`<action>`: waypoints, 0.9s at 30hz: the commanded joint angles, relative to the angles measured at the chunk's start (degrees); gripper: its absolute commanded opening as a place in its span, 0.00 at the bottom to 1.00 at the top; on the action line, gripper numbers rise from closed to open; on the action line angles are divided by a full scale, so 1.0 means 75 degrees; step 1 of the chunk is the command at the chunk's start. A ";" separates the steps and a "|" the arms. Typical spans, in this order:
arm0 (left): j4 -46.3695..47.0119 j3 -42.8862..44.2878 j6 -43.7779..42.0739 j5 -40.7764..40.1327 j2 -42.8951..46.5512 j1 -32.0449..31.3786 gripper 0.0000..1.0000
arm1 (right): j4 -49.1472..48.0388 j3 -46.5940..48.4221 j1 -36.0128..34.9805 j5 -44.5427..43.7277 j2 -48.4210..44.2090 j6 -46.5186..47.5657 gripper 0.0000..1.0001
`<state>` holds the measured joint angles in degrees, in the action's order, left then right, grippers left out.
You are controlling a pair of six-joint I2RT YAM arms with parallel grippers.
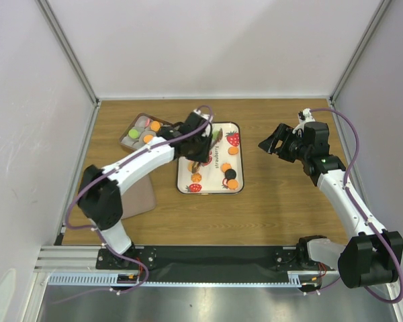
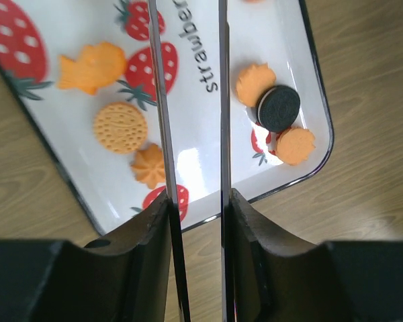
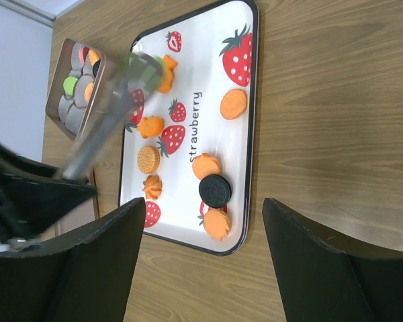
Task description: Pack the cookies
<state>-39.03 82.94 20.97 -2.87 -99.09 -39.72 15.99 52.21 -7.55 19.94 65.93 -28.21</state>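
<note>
Several cookies lie on a white strawberry-print tray [image 1: 211, 184]: a black one [image 2: 279, 107], a round orange biscuit [image 2: 119, 126], an orange flower shape [image 2: 149, 166] and others [image 3: 234, 104]. More cookies, green and orange, sit in paper cups in a box [image 1: 125, 134] at the back left. My left gripper [image 2: 195, 194] hangs over the tray, shut on metal tongs [image 2: 158, 100]. The two blades stand apart with nothing between them, and their tip [image 3: 146, 64] hovers by an orange cookie [image 3: 165, 72]. My right gripper [image 1: 277, 142] hangs open to the right of the tray, holding nothing.
A brown flat lid [image 1: 140, 198] lies on the wooden table by the left arm's base. White walls close in the back and both sides. Bare wood [image 1: 282, 201] stretches right of the tray.
</note>
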 commanded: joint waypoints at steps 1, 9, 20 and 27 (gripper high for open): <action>0.0001 -0.0054 0.0005 -0.0320 0.1023 0.0351 0.39 | -0.0151 0.0199 -0.0001 0.0024 -0.0119 0.0140 0.77; -0.0246 -0.1003 -0.0241 -0.0448 0.2476 0.2130 0.40 | -0.0175 0.0188 -0.0083 0.0141 -0.0142 0.0093 0.77; -0.0351 -0.1894 -0.0804 -0.0297 0.2853 0.4603 0.41 | -0.0268 0.0129 -0.0200 0.0341 -0.0096 0.0011 0.77; -0.0387 -0.1953 -0.0991 -0.0472 0.2454 0.4933 0.41 | -0.0304 0.0082 -0.0200 0.0458 -0.0130 -0.0024 0.77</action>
<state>-43.03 68.34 15.73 -5.87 -80.01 -3.64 15.84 52.21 -8.80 22.04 65.93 -28.42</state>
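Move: The box of paper cups, where the green cookie in my tongs is going, has its middle about 21 cm left of my left hand, 7 cm ahead and 11 cm below. The green cookie already in the box sits some 5 cm farther left. The strawberry tray is almost straight below me, about 13 cm down; the beige lid lies about 27 cm left and 14 cm back. From my right hand, the box is roughly 41 cm left and 5 cm ahead. Keeping hold of the tongs with the green cookie in their tips, my left hand swings about 26 cm left, off the strawberry tray to the left part of the box. I rise about 6 cm early on, then sink about 4 cm as I slow near the box, turning some 30 degrees counter-clockwise on the way, so the tongs point more nearly forward. ##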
